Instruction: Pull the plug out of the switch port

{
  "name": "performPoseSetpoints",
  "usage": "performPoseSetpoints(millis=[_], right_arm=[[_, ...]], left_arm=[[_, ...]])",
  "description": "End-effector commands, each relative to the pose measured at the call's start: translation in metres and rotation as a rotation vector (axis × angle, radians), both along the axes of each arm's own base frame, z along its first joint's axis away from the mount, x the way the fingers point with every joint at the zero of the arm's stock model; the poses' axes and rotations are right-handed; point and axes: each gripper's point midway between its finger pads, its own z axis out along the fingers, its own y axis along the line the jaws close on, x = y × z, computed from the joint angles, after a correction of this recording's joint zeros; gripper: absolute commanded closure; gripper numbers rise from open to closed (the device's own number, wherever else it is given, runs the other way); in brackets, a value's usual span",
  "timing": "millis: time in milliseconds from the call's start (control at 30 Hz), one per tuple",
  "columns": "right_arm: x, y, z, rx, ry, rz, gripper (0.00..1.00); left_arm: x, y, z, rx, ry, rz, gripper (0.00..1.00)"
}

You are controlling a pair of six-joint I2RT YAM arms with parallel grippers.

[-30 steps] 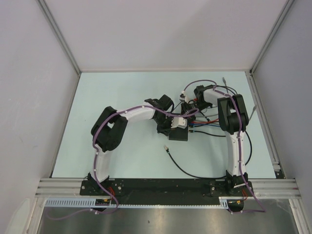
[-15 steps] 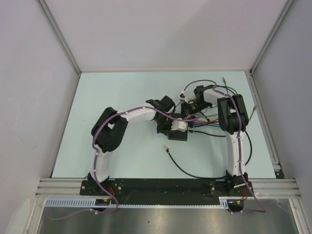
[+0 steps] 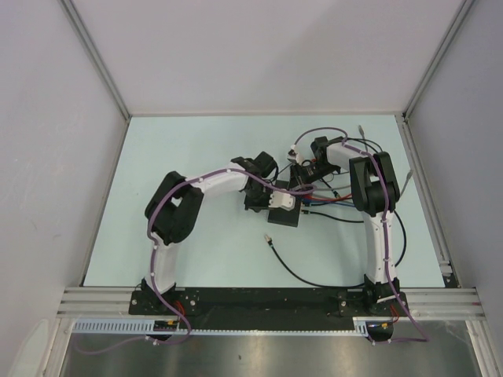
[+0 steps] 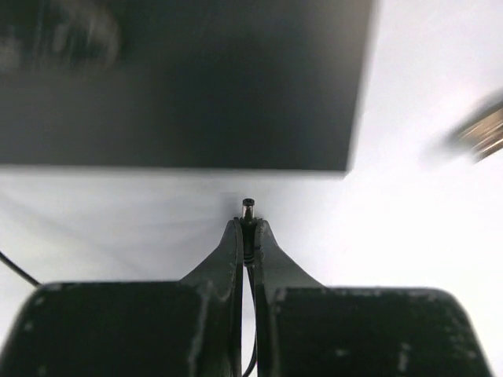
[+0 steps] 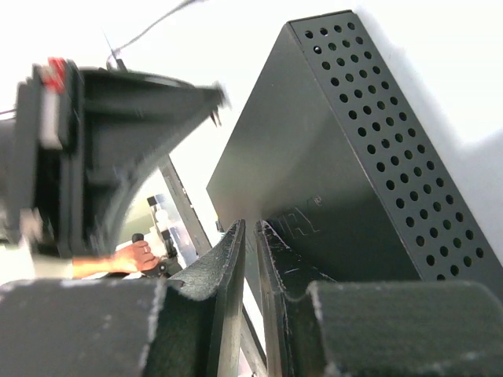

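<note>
The flat matte-black switch box (image 3: 287, 218) lies mid-table. In the left wrist view its dark edge (image 4: 181, 86) fills the top; no socket can be made out on it. My left gripper (image 4: 248, 225) is shut on a small black barrel plug (image 4: 248, 209) with a thin black cable. The plug tip is free, a short gap from the box edge. In the top view the left gripper (image 3: 284, 204) is at the box's left side. My right gripper (image 5: 249, 228) is shut and empty, its tips on the box's top face (image 5: 330, 157), as the top view (image 3: 302, 187) also shows.
A loose black cable with a small connector (image 3: 269, 236) lies in front of the box and curves toward the right arm's base. Red, blue and black cables (image 3: 334, 201) bundle right of the box. A blurred metallic connector (image 4: 478, 133) lies at the right.
My left gripper has drawn back to the left, away from the box, with the plug in it. The right gripper has stayed on the box.
</note>
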Motion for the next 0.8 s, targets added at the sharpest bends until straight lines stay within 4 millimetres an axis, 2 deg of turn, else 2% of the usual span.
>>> performPoseSetpoints(millis=[0, 167, 233, 333, 367, 433, 467, 500, 533, 567, 600, 667, 700, 733, 767], right_arm=[[-0.009, -0.038, -0.087, -0.296, -0.064, 0.083, 0.81], [-0.009, -0.037, -0.087, -0.295, -0.062, 0.084, 0.81], [-0.009, -0.037, -0.088, -0.296, -0.064, 0.085, 0.81], [-0.008, -0.040, -0.089, -0.317, -0.065, 0.074, 0.81], [-0.006, -0.040, -0.083, -0.312, -0.082, 0.070, 0.81], [0.009, -0.042, -0.065, -0.285, -0.151, 0.028, 0.73], [0.021, -0.041, -0.033, -0.255, -0.234, 0.001, 0.69], [0.030, -0.041, -0.016, -0.238, -0.280, -0.019, 0.61], [0.035, -0.047, 0.001, -0.231, -0.311, -0.029, 0.57], [0.046, -0.048, 0.032, -0.216, -0.388, -0.035, 0.55], [0.047, -0.052, 0.043, -0.214, -0.411, -0.036, 0.45], [0.051, -0.070, 0.065, -0.216, -0.463, -0.064, 0.39], [0.052, -0.077, 0.086, -0.207, -0.513, -0.085, 0.35], [0.058, -0.084, 0.094, -0.211, -0.548, -0.105, 0.34], [0.066, -0.099, 0.100, -0.232, -0.565, -0.152, 0.34]], left_arm=[[0.018, 0.050, -0.006, 0.178, -0.060, 0.020, 1.00], [0.022, 0.054, -0.001, 0.187, -0.068, 0.017, 1.00], [0.029, 0.056, 0.007, 0.177, -0.073, 0.039, 1.00], [0.057, 0.052, 0.031, 0.112, -0.103, 0.118, 1.00], [0.078, 0.050, 0.052, 0.069, -0.133, 0.167, 1.00], [0.097, 0.044, 0.066, 0.019, -0.148, 0.216, 1.00], [0.118, 0.041, 0.091, -0.032, -0.188, 0.257, 1.00], [0.124, 0.038, 0.099, -0.070, -0.185, 0.267, 1.00], [0.132, 0.035, 0.101, -0.086, -0.185, 0.276, 1.00], [0.147, 0.033, 0.120, -0.130, -0.218, 0.296, 1.00], [0.153, 0.032, 0.125, -0.144, -0.231, 0.299, 1.00], [0.171, 0.029, 0.134, -0.157, -0.280, 0.298, 1.00], [0.180, 0.027, 0.138, -0.163, -0.314, 0.295, 1.00], [0.190, 0.029, 0.139, -0.150, -0.354, 0.302, 1.00], [0.198, 0.030, 0.139, -0.143, -0.390, 0.296, 1.00]])
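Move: The left hand already holds the freed plug. The middle of the switch is about 7 cm to its right and 4 cm ahead, nearly level, and the loose cable plug lies some 8 cm back and 3 cm to the right. The right hand rests on top of the switch, whose middle is about 3 cm back, 3 cm left and 2 cm down from it; the network plugs sit roughly 3 cm back and 3 cm to its right. The right fingertips stay on top of the switch while the left hand, keeping its pinch on the plug, draws it away leftward and slightly forward by about 5 cm. The left hand then sweeps forward and up towards the far table edge, some 15 cm forward, turning counter-clockwise; meanwhile the right fingers open wide and come free of the switch, rising and backing off right and a little forward. ##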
